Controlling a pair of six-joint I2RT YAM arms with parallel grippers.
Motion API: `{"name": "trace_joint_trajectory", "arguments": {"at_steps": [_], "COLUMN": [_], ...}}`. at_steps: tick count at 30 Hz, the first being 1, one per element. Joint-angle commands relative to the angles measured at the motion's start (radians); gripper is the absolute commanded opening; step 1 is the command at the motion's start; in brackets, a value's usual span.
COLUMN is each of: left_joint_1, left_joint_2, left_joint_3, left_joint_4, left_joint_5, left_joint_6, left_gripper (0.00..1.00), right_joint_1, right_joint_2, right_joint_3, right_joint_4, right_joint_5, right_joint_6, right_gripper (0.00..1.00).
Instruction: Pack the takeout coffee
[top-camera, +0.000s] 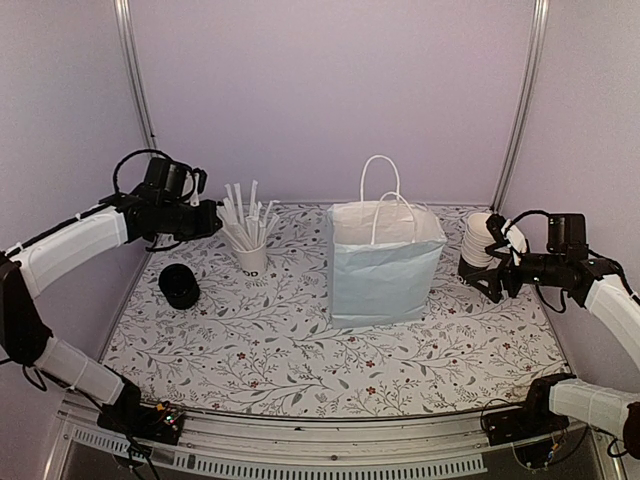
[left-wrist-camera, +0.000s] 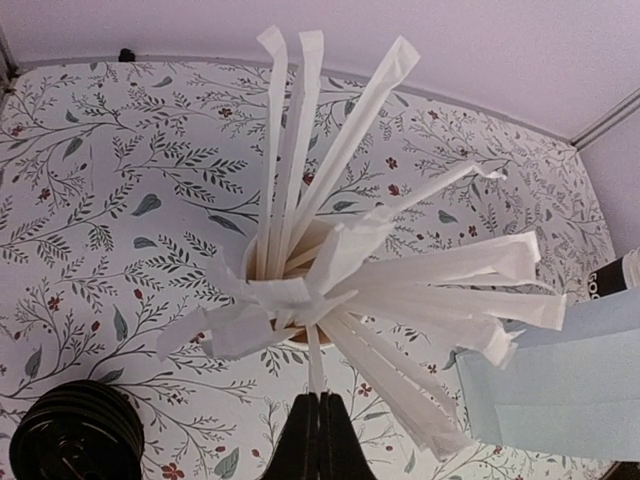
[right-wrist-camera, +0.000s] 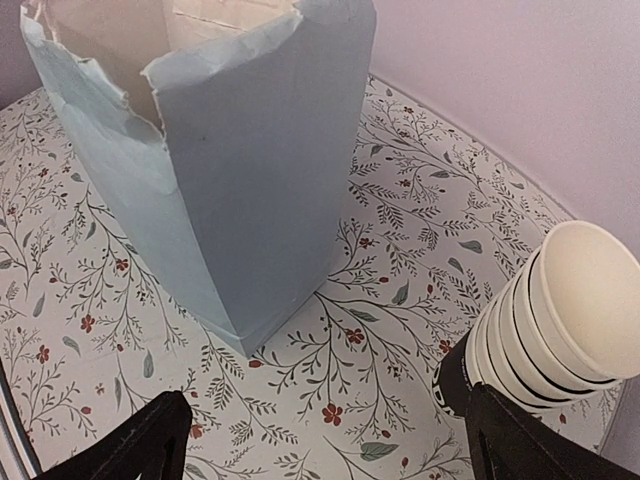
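A stack of white paper cups, black toward the bottom, leans at the right edge of the table; in the right wrist view the cup stack sits against the right fingertip. My right gripper is open beside it, with only table between its fingers. My left gripper is shut on the tip of one thin white straw, which comes out of the white cup of straws. Black round lids are stacked left of that cup.
The pale blue paper bag with white handles stands open in the middle of the floral table. Wrapped straws fan out widely above the straw cup. Purple walls close the back and sides.
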Motion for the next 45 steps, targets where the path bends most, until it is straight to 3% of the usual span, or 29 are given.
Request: {"name": "trace_joint_trajectory", "arguments": {"at_steps": [1,12,19,22,24,29,31,38,45], "left_joint_1": [0.010,0.008,0.008,0.009,0.008,0.004,-0.017,-0.197,-0.369], "left_joint_2": [-0.043,-0.269,-0.428,-0.475,-0.491,-0.443,-0.413,-0.297,-0.095], "left_joint_3": [0.044,0.159,0.288,0.337,0.351,0.330,0.318,0.359,0.455], "left_joint_4": [-0.027,-0.297,-0.455,-0.450,-0.411,-0.268,-0.203,-0.097,-0.189], "left_joint_5": [-0.024,-0.028,-0.110,-0.047,0.088,0.460,0.544,0.532,0.296], "left_joint_6": [0.027,0.085,0.082,0.104,0.116,0.072,0.041,0.033,0.132], "left_gripper": [0.00,0.00,0.00,0.00,0.00,0.00,0.00,0.00,0.00], "right_joint_1": [-0.004,-0.004,-0.004,-0.004,-0.004,-0.004,-0.004,-0.004,-0.004], "right_joint_2": [-0.003,0.009,0.018,0.017,0.018,0.016,0.012,0.007,-0.008], "right_joint_3": [-0.011,-0.012,-0.011,-0.011,-0.011,-0.011,-0.011,-0.012,-0.014], "right_joint_4": [-0.005,-0.007,-0.003,-0.003,-0.003,-0.003,-0.003,-0.002,0.012], "right_joint_5": [-0.015,-0.007,0.017,0.016,0.013,0.011,0.010,0.014,0.042], "right_joint_6": [-0.012,-0.016,-0.013,-0.012,-0.013,-0.014,-0.012,-0.015,-0.010], "right_gripper": [0.99,0.99,0.99,0.99,0.99,0.99,0.99,0.99,0.99]}}
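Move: The straw my left fingers already pinch still stands in the white straw cup, about 2 cm ahead of that hand, 4 cm right and some 11 cm below. The paper bag it is bound for lies about 36 cm right and 13 cm back, its middle 4 cm lower. The black lid stack is 10 cm back, 11 cm left and 13 cm down. From my idle right hand the bag's middle is about 19 cm left, level fore and aft. Keeping the wrapped straw pinched, I draw my left hand up about 25 cm while pulling back some 15 cm, which takes the straw clear of the cup, and tip the fingers up towards level. Then I swing right, nearly 20 cm, towards the bag, sinking slightly and turning the wrist some 40 degrees clockwise so the straw's free end points to the bag's mouth. ##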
